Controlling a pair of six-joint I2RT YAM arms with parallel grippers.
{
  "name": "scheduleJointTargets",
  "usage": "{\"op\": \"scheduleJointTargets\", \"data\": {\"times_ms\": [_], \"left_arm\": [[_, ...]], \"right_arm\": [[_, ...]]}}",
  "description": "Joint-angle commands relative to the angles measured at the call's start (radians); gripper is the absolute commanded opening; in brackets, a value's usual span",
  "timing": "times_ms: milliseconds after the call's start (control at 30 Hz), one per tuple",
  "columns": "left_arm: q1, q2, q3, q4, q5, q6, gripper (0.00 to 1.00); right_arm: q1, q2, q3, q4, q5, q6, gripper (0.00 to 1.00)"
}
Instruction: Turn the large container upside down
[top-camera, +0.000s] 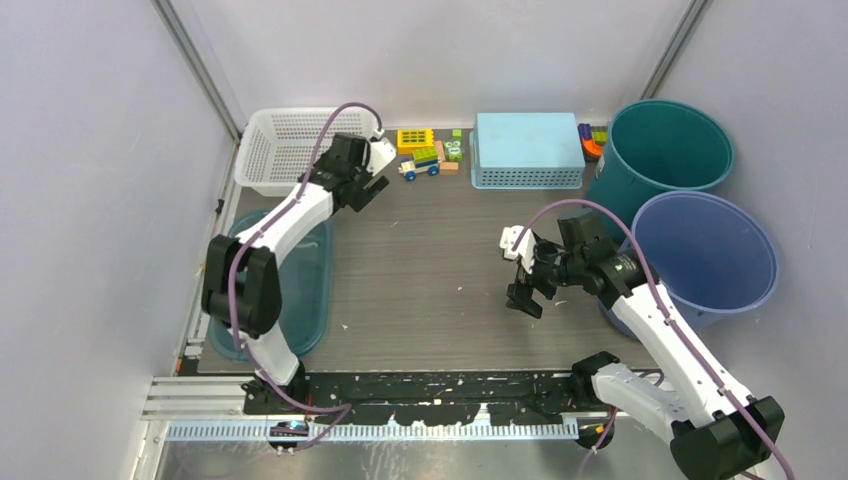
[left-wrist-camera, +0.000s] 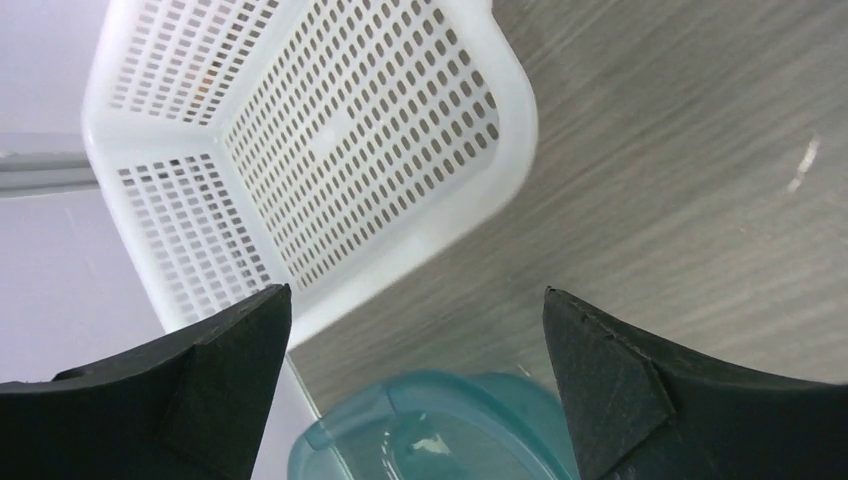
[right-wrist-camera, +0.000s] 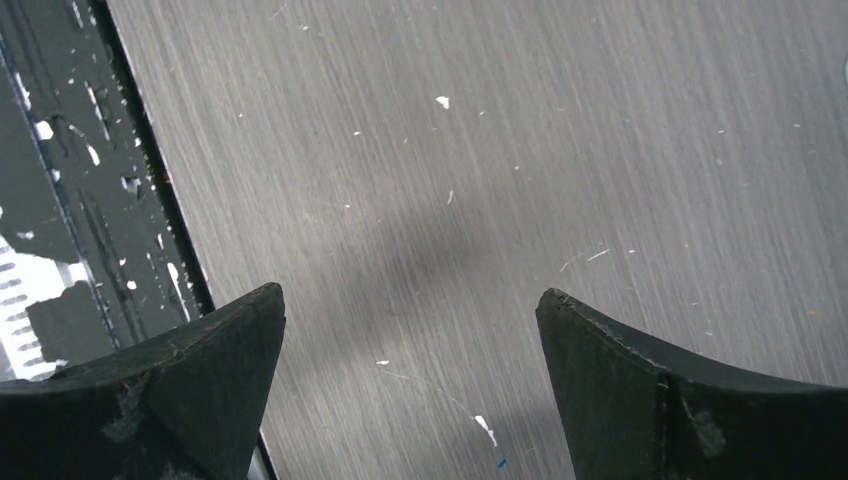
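Note:
A large translucent teal container (top-camera: 308, 290) lies flat at the table's left edge, partly under my left arm. Its rim (left-wrist-camera: 440, 425) shows at the bottom of the left wrist view. My left gripper (top-camera: 372, 186) hangs open past the container's far end, beside the white basket (top-camera: 272, 148), with nothing between its fingers (left-wrist-camera: 416, 292). My right gripper (top-camera: 525, 290) stands open over bare table at the right of centre, far from the container. The right wrist view shows only grey tabletop between that gripper's (right-wrist-camera: 409, 291) fingers.
The white mesh basket (left-wrist-camera: 320, 150) sits at the back left. Toy blocks and a small truck (top-camera: 425, 152) lie beside a light blue perforated box (top-camera: 527, 148) at the back. A teal bucket (top-camera: 660, 150) and a blue bucket (top-camera: 705, 255) stand at the right.

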Motion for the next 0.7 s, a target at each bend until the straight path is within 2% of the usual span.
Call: {"op": "scheduleJointTargets", "data": {"times_ms": [0,267,467,667], "left_arm": [[-0.023,0.089,0.112,0.085,-0.078,0.07,0.97],[-0.062,0.25,0.187,0.097,-0.129,0.083,0.91],[-0.066,0.311,0.234,0.074,-0.136,0.072,0.83],[-0.066,0.343,0.256,0.045,-0.135,0.07,0.69]], "right_arm": [[-0.044,-0.035,-0.012,0.073,-0.073,0.002,1.0],[-0.076,0.0,-0.041,0.081,-0.111,0.001,1.0],[-0.088,-0.015,-0.054,0.087,-0.104,-0.015,1.0],[-0.094,-0.022,-0.057,0.092,-0.098,-0.021,1.0]]}}
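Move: The left hand hangs just in front of the white basket's right front corner. The basket's middle is about 11 cm ahead of it, 12 cm to its left and 12 cm below. The toy truck stands about 10 cm ahead and 11 cm to the right, and the teal tray's middle is about 18 cm back and 21 cm to the left, both on the table. From the right hand the basket's middle is about 35 cm ahead and 46 cm left. The left hand first goes forward, then chiefly sinks while drifting right, ending about 6 cm lower, 5 cm farther out and some 3 cm to the right, to bring its fingers astride the white basket's right rim near the front corner. As it arrives, the wrist rolls about 10 degrees, its left side rising, and the wide-open fingers close by roughly a quarter, with no grip on the rim to be seen yet. ##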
